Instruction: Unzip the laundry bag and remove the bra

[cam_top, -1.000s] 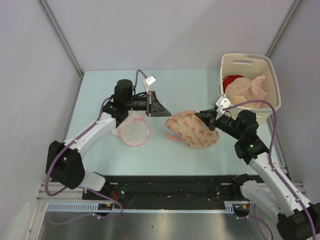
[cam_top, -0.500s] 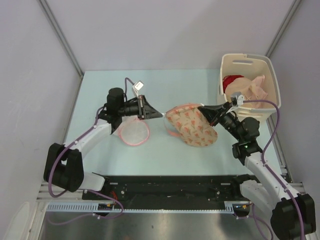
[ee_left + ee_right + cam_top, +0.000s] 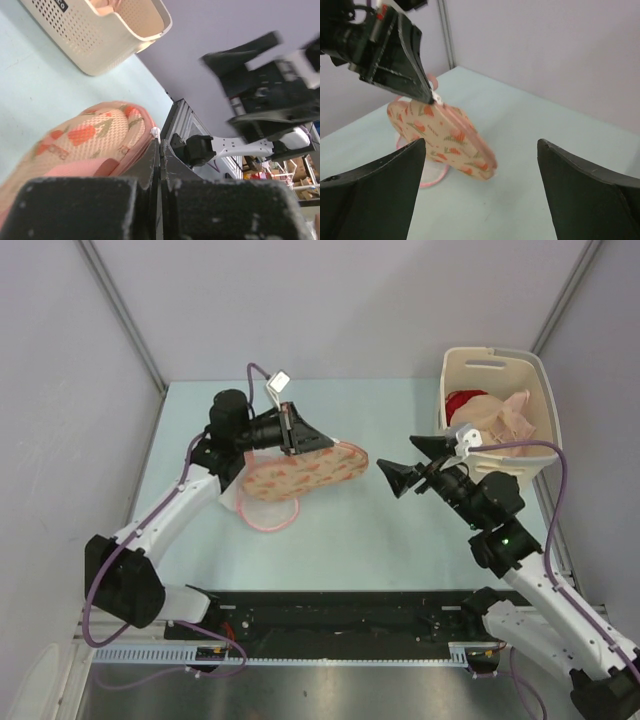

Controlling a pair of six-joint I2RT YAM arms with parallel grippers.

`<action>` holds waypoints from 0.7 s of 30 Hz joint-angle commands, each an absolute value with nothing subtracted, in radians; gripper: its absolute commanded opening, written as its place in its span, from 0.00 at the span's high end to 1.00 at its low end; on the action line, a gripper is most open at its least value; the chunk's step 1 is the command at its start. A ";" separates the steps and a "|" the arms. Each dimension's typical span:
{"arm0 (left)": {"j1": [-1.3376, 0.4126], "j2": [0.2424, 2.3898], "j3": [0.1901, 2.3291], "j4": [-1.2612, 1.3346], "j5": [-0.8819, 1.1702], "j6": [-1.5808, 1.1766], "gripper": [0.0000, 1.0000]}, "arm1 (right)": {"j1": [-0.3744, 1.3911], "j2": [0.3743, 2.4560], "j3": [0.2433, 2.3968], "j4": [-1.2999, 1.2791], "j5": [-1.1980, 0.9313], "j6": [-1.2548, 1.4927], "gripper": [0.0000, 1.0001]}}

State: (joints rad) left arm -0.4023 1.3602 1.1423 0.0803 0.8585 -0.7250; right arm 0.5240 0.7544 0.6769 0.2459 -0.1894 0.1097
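Observation:
The laundry bag [image 3: 300, 472], cream-peach with red-pink motifs and pink edging, hangs off the table from my left gripper [image 3: 328, 445]. That gripper is shut on the bag's top edge, where a small white zipper pull [image 3: 436, 96] shows at the fingertips. In the left wrist view the bag [image 3: 85, 140] lies left of the closed left gripper [image 3: 160, 147]. My right gripper [image 3: 405, 462] stands wide open and apart from the bag, to its right, holding nothing. The right wrist view looks at the bag [image 3: 447, 137] past the right gripper [image 3: 481, 145]. The bra is hidden.
A round white mesh item with pink trim [image 3: 268, 508] lies on the table under the hanging bag. A cream perforated basket [image 3: 500, 365] at the back right holds a red garment [image 3: 463, 402] and pale peach cloth [image 3: 500, 418]. Grey walls close in the table.
My right gripper has let go of the bag, opened wide and risen a little. The left gripper has carried the bag up and left, over the mesh item.

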 commanded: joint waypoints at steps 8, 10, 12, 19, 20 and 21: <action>-0.463 1.364 1.137 0.018 0.876 -0.643 1.00 | 0.752 0.934 0.928 -0.051 -0.060 -0.376 0.00; -0.463 1.365 1.128 0.034 0.877 -0.646 1.00 | 0.767 0.972 0.940 -0.074 -0.057 -0.399 0.00; -0.466 1.373 1.111 0.049 0.873 -0.652 0.99 | 0.765 1.017 0.948 -0.093 -0.052 -0.410 0.00; -0.495 1.397 1.089 0.092 0.879 -0.669 1.00 | 0.765 1.065 0.950 -0.112 -0.048 -0.331 0.04; -0.497 1.399 1.085 0.092 0.876 -0.669 1.00 | 0.765 1.068 0.950 -0.100 -0.026 -0.319 0.06; -0.499 1.393 1.081 0.092 0.871 -0.670 1.00 | 0.767 1.074 0.950 -0.094 -0.017 -0.292 0.08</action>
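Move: The laundry bag hangs from its zipper pull, still pinched in the left fingers, swung out with its middle some 6 cm to the left of that hand, 2 cm back and 8 cm below. From the open right hand the bag's middle is roughly 19 cm left, about level in depth and 9 cm below; the pull is about 13 cm left, 2 cm ahead and 1 cm below. The laundry basket stands around 25 cm right and 15 cm ahead of the right hand, 12 cm lower. Up about 4 cm at first, the right hand then sweeps some 6 cm left and dips to finish about 7 cm below its start, rolling over some 35 degrees, left side down, with its fingers wide open towards the zipper-pull end of the laundry bag. The left hand keeps its pinch on the pull and eases the bag down about 5 cm, slightly back and to the right, to meet it. ##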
